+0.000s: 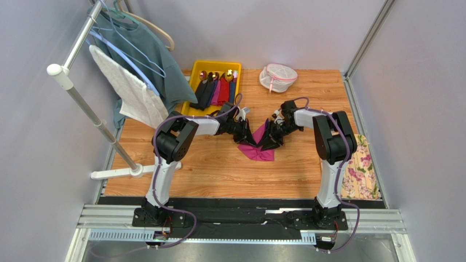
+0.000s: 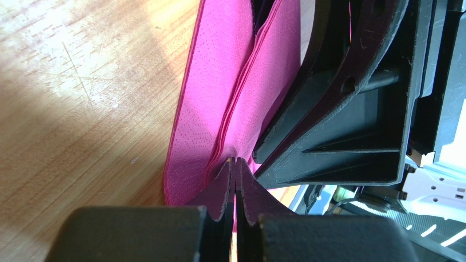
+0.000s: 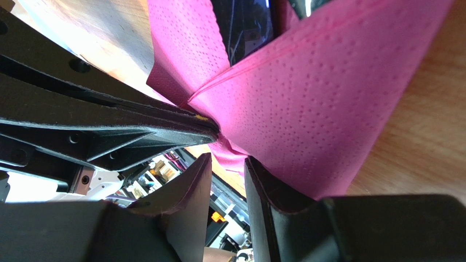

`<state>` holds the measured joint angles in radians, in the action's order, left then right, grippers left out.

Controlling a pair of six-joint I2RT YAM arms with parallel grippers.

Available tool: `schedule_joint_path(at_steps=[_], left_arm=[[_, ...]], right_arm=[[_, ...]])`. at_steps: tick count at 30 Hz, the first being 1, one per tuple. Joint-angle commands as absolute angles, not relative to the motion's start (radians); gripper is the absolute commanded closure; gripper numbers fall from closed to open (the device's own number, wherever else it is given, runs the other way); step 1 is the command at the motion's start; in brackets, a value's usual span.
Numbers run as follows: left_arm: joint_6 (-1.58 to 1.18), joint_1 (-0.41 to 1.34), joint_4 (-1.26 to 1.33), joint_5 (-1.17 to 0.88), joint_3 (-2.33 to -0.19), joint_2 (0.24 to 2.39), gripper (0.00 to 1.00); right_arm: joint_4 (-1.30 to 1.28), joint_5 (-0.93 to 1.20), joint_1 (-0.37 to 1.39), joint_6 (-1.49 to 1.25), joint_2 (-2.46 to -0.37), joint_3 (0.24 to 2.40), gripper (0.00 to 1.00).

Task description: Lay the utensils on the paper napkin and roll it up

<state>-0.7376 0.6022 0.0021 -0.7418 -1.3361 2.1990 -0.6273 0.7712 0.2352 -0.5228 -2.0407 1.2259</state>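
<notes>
The magenta paper napkin is bunched up on the wooden table between my two grippers. My left gripper is shut, its tips pinching the point where the napkin's folds meet. My right gripper faces it from the other side. Its jaws stand open with a clear gap, and a tail of the napkin lies at their tips. A dark glossy utensil shows inside the upper fold. In the top view the utensils in the yellow tray are visible.
A yellow tray with sleeved cutlery stands at the back. A white mesh pouch lies to its right. A floral cloth lies at the table's right edge. A clothes rack with hanging garments occupies the left side.
</notes>
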Motion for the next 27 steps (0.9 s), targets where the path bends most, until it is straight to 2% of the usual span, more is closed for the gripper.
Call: schedule_joint_path(at_steps=[1, 6, 9, 10, 13, 27], left_arm=[[-0.681, 0.595, -0.136, -0.615, -1.308, 2.214, 1.0], [-0.675, 0.591, -0.147, -0.617, -1.307, 2.207, 1.0], [-0.678, 0.592, -0.13, -0.621, -1.301, 2.204, 1.0], [-0.677, 0.594, -0.129, -0.623, -1.299, 2.203, 1.0], [-0.672, 0.592, -0.129, -0.63, -1.302, 2.204, 1.0], [-0.65, 0.594, -0.136, -0.64, -1.315, 2.203, 1.0]], right_arm=[[-0.606, 0.758, 0.242, -0.502, -1.984, 1.27, 0.65], [-0.603, 0.769, 0.23, -0.515, -1.886, 1.293, 0.7], [-0.58, 0.716, 0.207, -0.523, -1.859, 1.316, 0.8], [-0.577, 0.706, 0.203, -0.517, -1.856, 1.322, 0.88], [-0.584, 0.667, 0.201, -0.503, -1.867, 1.327, 1.0], [-0.515, 0.592, 0.219, -0.485, -1.973, 1.302, 1.0]])
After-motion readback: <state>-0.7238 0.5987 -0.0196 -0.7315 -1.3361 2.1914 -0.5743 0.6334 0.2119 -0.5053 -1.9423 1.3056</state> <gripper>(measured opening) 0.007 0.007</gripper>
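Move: The napkin's folded-over edge runs away from the robot. Its far part beside the utensils, where the right hand is headed, lies about 6 cm ahead of that hand, 1 cm right and 1 cm lower. The exposed knife is some 9 cm ahead and 2 cm right, the fork about 2 cm right of the knife. The left hand's closed tips already press the near part of that edge, directly under them, with the knife about 9 cm ahead and 4 cm right. While the closed left fingertips stay put, still pressing the near part of the folded edge down, the right hand comes free of the napkin right beside them, rising almost 7 cm and going about 5 cm forward towards the utensils as its half-open fingers shut. It tips its forward side up some 15 degrees, drifts slightly right, then sinks about 3 cm towards the far part of the fold just short of the knife and fork, its closed tips still clear of the napkin. ##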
